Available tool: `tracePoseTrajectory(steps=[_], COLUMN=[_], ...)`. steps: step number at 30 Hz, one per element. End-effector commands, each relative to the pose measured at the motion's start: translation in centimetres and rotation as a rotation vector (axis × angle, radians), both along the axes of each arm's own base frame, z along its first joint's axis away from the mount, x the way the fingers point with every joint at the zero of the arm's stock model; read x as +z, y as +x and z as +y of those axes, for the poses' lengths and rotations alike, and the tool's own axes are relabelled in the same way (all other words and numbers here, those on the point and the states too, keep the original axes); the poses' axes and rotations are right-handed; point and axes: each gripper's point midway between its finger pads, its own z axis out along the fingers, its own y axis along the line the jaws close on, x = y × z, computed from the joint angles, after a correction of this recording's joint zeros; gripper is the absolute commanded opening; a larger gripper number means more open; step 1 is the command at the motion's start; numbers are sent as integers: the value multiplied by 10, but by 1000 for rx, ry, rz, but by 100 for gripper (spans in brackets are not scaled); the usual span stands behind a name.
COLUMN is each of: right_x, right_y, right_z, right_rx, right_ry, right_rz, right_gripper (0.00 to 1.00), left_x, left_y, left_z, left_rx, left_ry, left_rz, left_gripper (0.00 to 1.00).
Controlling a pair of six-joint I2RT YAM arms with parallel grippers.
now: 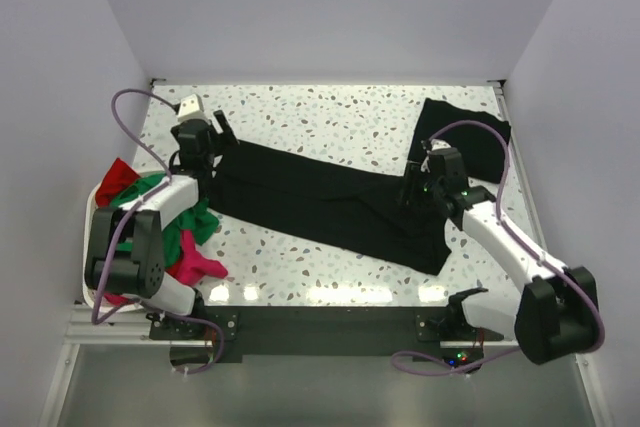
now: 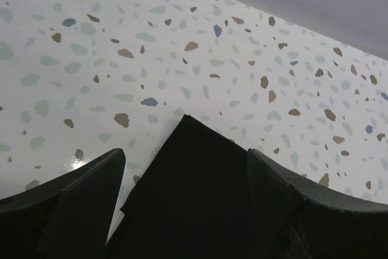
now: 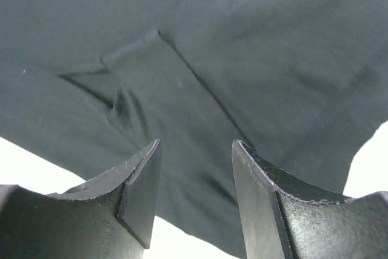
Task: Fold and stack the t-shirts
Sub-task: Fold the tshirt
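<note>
A black t-shirt [image 1: 320, 197] lies as a long folded band across the table, from back left to front right. My left gripper [image 1: 222, 133] is at its left end, open. In the left wrist view a black corner of the shirt [image 2: 194, 192] lies flat on the table between the spread fingers [image 2: 91, 198]. My right gripper [image 1: 412, 183] is over the shirt's right end, open. In the right wrist view its fingertips [image 3: 148, 168] hang just above wrinkled black cloth [image 3: 200, 77] and grip nothing. Red [image 1: 115, 175], green [image 1: 195, 222] and magenta [image 1: 192, 259] t-shirts are heaped at the left.
The coloured shirts lie in a white basket [image 1: 97, 194] at the table's left edge, beside the left arm's base. A second black cloth piece [image 1: 470, 132] lies flat at the back right corner. White walls close in the speckled table [image 1: 330, 112] on three sides.
</note>
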Motion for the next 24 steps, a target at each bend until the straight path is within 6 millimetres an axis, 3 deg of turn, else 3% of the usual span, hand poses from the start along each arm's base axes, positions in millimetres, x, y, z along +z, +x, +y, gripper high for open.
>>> tracePoseTrajectory(steps=[1, 3, 5, 6, 7, 13, 16, 24], right_x=[30, 18, 20, 9, 13, -14, -21, -41], right_y=[54, 69, 84, 87, 95, 115, 119, 105], right_z=[25, 33, 38, 43, 47, 57, 61, 69], right_rx=[32, 56, 69, 84, 94, 129, 144, 180], right_ry=[79, 80, 84, 84, 94, 88, 88, 45], right_rz=[-145, -132, -136, -108, -122, -74, -57, 3], right_gripper=[53, 53, 53, 53, 53, 53, 53, 52], left_x=[-9, -14, -14, -18, -18, -23, -25, -30], left_y=[13, 17, 21, 21, 23, 25, 25, 25], left_z=[-29, -39, -44, -47, -48, -49, -54, -56], left_rx=[-149, -198, -221, -235, -239, -240, -268, -280], left_ry=[-35, -57, -72, -81, -84, -83, -94, -100], left_rz=[-22, -21, -27, -21, -22, -14, -12, -1], left_gripper=[87, 87, 87, 87, 87, 87, 87, 87])
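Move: Ahead of the left hand by about 5 cm, 3 cm to its right and some 11 cm below lies the black t-shirt's far left corner; the green shirt hanging from the basket is about 20 cm back and 2 cm left. From the right hand, the part of the t-shirt's far edge it makes for lies roughly 12 cm ahead, 6 cm left and 8 cm down, and the folded black shirt about 20 cm ahead, 14 cm right. Reaching forward over the t-shirt towards its far edge, the right hand travels about 10 cm out and 6 cm left while sinking some 5 cm, its fingers staying half open. The left hand sinks about 5 cm and goes 5 cm right to the far left corner, turning some 15 degrees clockwise, fingers staying wide open; whether either hand touches cloth can't be told. ##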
